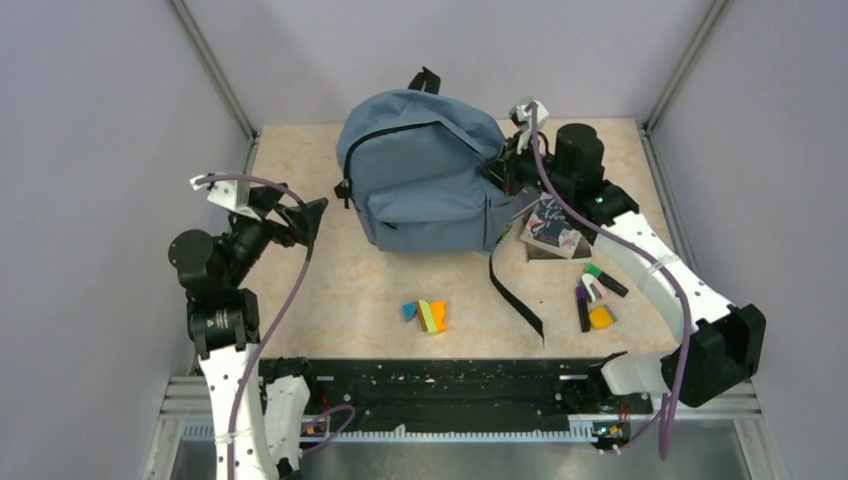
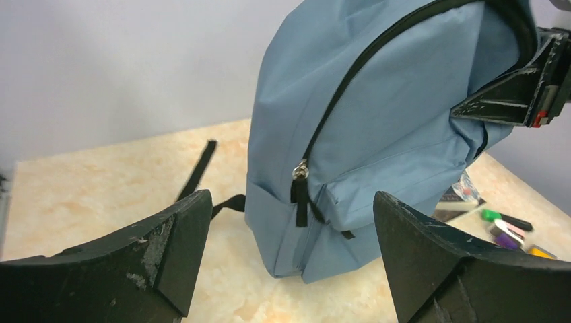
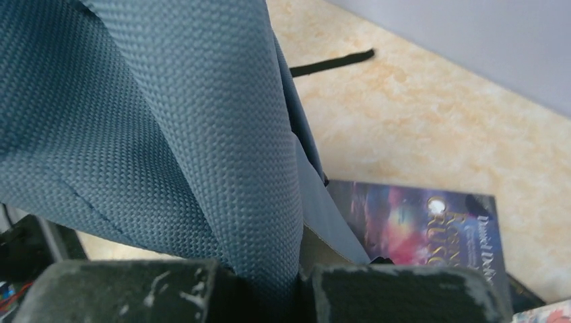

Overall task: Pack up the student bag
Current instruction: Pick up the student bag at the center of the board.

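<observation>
The student bag (image 1: 425, 170), a slate-blue backpack with its black zipper closed, stands upright at the back middle of the table. My right gripper (image 1: 503, 165) is shut on a fold of the bag's fabric (image 3: 262, 222) at its right side. My left gripper (image 1: 312, 215) hangs open to the left of the bag, apart from it, with nothing between its fingers (image 2: 168, 249). In the left wrist view the zipper pull (image 2: 300, 173) shows partway up the bag's (image 2: 377, 134) side. A book (image 3: 424, 232) lies beside the bag under my right arm.
Books (image 1: 550, 232) are stacked right of the bag. Markers and a yellow block (image 1: 598, 300) lie further toward the front right. Coloured blocks (image 1: 427, 315) sit at the middle front. A long black strap (image 1: 512, 290) trails from the bag toward the front. Walls close in on three sides.
</observation>
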You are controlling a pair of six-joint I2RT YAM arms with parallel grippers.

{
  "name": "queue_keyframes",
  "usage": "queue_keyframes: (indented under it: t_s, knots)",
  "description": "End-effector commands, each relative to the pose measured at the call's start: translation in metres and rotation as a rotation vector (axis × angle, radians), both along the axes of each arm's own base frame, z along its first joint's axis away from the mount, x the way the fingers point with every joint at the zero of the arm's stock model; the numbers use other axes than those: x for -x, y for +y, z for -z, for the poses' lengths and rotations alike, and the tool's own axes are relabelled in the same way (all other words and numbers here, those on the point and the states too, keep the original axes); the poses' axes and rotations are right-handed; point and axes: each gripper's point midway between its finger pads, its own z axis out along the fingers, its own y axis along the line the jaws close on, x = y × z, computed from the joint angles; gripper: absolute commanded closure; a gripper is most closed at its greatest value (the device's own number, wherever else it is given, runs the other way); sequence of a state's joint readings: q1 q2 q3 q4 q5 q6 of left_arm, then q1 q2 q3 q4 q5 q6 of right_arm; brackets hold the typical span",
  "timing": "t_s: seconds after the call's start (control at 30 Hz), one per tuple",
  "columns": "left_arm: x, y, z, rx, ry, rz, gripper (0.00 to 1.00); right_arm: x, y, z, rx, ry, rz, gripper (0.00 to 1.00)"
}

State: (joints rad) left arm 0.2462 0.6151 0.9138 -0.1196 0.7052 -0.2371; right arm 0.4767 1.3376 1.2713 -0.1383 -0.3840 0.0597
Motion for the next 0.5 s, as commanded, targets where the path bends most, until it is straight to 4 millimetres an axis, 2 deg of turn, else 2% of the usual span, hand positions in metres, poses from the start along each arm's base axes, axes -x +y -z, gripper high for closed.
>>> queue_keyframes:
  t_s: [0.0, 0.1, 0.27, 0.4, 0.47]
  knots:
    - [-0.004, -0.016, 0.013, 0.04, 0.037, 0.125, 0.06, 0.032, -0.003, -0.04, -0.163, -0.039, -0.161, 1.0]
    - [-0.009, -0.026, 0.02, 0.05, 0.041, 0.178, 0.05, 0.034, -0.01, -0.027, -0.15, -0.034, -0.156, 1.0]
    - [-0.021, -0.041, 0.054, -0.001, 0.157, 0.177, 0.05, 0.036, -0.015, -0.012, -0.171, -0.036, -0.128, 1.0]
    - [-0.032, -0.034, 0.071, -0.042, 0.202, 0.089, 0.05, 0.038, -0.018, -0.008, -0.185, -0.024, -0.111, 1.0]
    - [-0.035, -0.032, 0.075, -0.036, 0.223, 0.073, 0.08, 0.04, -0.019, -0.009, -0.187, -0.026, -0.109, 1.0]
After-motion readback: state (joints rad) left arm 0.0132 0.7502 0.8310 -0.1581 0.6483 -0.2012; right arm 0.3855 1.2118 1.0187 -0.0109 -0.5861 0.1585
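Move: The student bag hangs from the right hand; its middle is about 15 cm to that hand's left, 4 cm ahead and 8 cm lower. From the empty left hand, the bag's near left edge is roughly 12 cm ahead, 10 cm right and 5 cm down. Under the right hand, some 30 cm down, the Robinson Crusoe book lies about 12 cm ahead and 3 cm right, the toy blocks about 16 cm back and 12 cm left. Down and to its right, with a little forward, the open left hand drops about 7 cm towards the bag's left edge, tipping its fingers down and swinging clockwise by some 10 degrees each. The right hand keeps its pinch on the bag's right rim and brings it back and down by about 4 cm each, drifting slightly right. ##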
